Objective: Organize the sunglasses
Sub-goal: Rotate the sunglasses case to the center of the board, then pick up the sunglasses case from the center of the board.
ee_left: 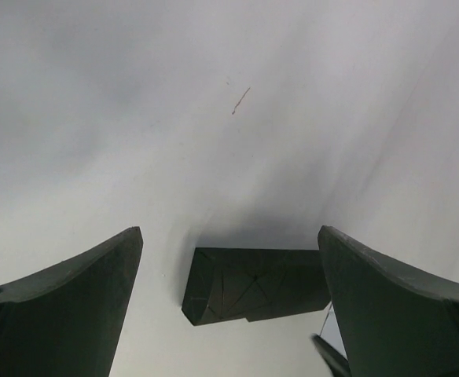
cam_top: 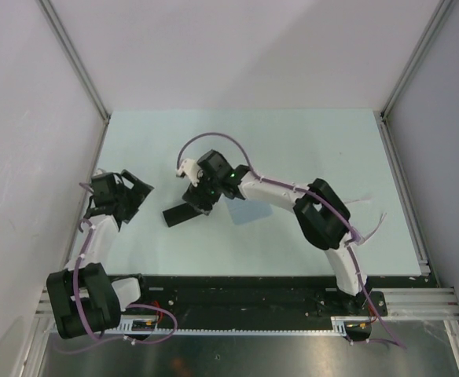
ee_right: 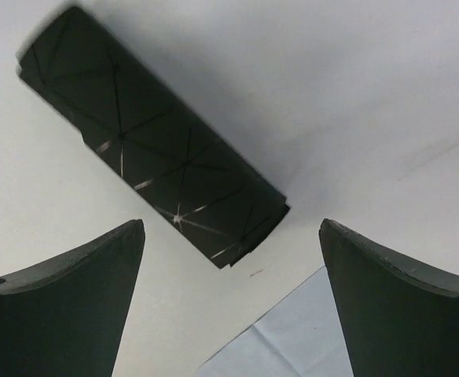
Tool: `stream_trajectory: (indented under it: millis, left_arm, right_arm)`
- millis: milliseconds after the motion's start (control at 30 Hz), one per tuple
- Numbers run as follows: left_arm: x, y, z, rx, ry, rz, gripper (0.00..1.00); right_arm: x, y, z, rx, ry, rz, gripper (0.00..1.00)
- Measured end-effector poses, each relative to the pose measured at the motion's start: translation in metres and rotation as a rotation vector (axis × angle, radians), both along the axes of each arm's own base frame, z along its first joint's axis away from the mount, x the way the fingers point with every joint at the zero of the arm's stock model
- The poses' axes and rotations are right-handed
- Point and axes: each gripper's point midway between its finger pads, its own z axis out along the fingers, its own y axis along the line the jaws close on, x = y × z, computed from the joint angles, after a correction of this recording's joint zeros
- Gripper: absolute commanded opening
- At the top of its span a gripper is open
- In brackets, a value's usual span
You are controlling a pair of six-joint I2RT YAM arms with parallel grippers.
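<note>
The sunglasses show faintly in the top view, just right of my right arm's elbow. A black oblong case (cam_top: 181,214) lies shut on the pale table (cam_top: 308,149), left of centre. My right gripper (cam_top: 200,201) hovers over the case's right end, jaws wide open and empty. In the right wrist view the case (ee_right: 151,141) runs diagonally, just ahead of the open right gripper (ee_right: 231,222). My left gripper (cam_top: 132,201) stands open and empty to the left of the case, apart from it. In the left wrist view the case (ee_left: 253,283) lies ahead, between the fingers of the left gripper (ee_left: 229,229).
A light blue cloth (cam_top: 241,210) lies flat just right of the case, partly under my right arm, and shows in the right wrist view (ee_right: 292,338). White walls with metal posts (cam_top: 72,55) enclose the table on three sides. A black rail (cam_top: 237,290) runs along the near edge.
</note>
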Motion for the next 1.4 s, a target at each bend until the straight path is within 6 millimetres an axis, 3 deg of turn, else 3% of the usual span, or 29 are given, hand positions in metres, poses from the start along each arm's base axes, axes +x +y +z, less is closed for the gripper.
stream_trajectory:
  millis: [167,267,433,533,767,1000,1067,1167,1300,1400]
  left_arm:
    - [-0.002,0.002,0.001,-0.018,0.004,-0.002,1.0]
    - [-0.004,0.002,-0.001,-0.022,0.013,-0.013,1.0]
    - [-0.007,0.002,-0.002,-0.018,0.019,-0.025,1.0]
    - [-0.008,0.002,0.001,-0.007,0.011,-0.033,1.0]
    - [-0.011,0.001,0.002,0.003,0.011,-0.048,1.0]
    - [-0.012,0.002,0.002,0.013,0.012,-0.057,1.0]
    - [-0.012,0.002,0.003,0.015,0.01,-0.058,1.0]
    - [-0.012,0.002,0.005,0.016,0.002,-0.059,1.0]
    - [-0.012,0.0,0.008,0.012,-0.007,-0.067,1.0]
    - [-0.012,-0.002,0.008,0.011,-0.008,-0.078,1.0]
  right_arm:
    - [-0.02,-0.001,-0.036,-0.131,-0.078,0.172,1.0]
    - [-0.024,0.004,-0.037,-0.15,-0.129,0.249,1.0]
    - [-0.014,0.016,-0.043,-0.17,-0.194,0.318,1.0]
    - [-0.011,0.018,-0.055,-0.19,-0.202,0.345,1.0]
    - [0.0,0.029,-0.054,-0.145,-0.188,0.363,0.97]
    - [-0.004,0.01,-0.063,-0.128,-0.056,0.38,0.92]
    - [-0.009,0.007,-0.064,-0.132,-0.03,0.388,0.81]
    - [-0.017,0.005,-0.066,-0.14,-0.004,0.387,0.72]
    - [-0.029,0.003,-0.067,-0.14,0.021,0.365,0.73]
    - [-0.037,0.0,-0.067,-0.139,0.017,0.343,0.82]
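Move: From the right hand, the sunglasses case's middle lies about 4 cm to the left, 2 cm back and 7 cm below the open fingers, its right end almost under them. The pale square board is roughly 15 cm to this hand's right, level with it fore and aft, some 8 cm below. From the idle left hand, the case is about 11 cm to the right, 2 cm back and 7 cm down. Lower the open right gripper some 6 cm onto the case's right end, first drawing back a little, then easing forward and left while turning the wrist about 20 degrees counter-clockwise to line up with the case. Then come back about 4 cm towards the base and a little to the right, closing the fingers partway until they straddle and pinch its long sides. ##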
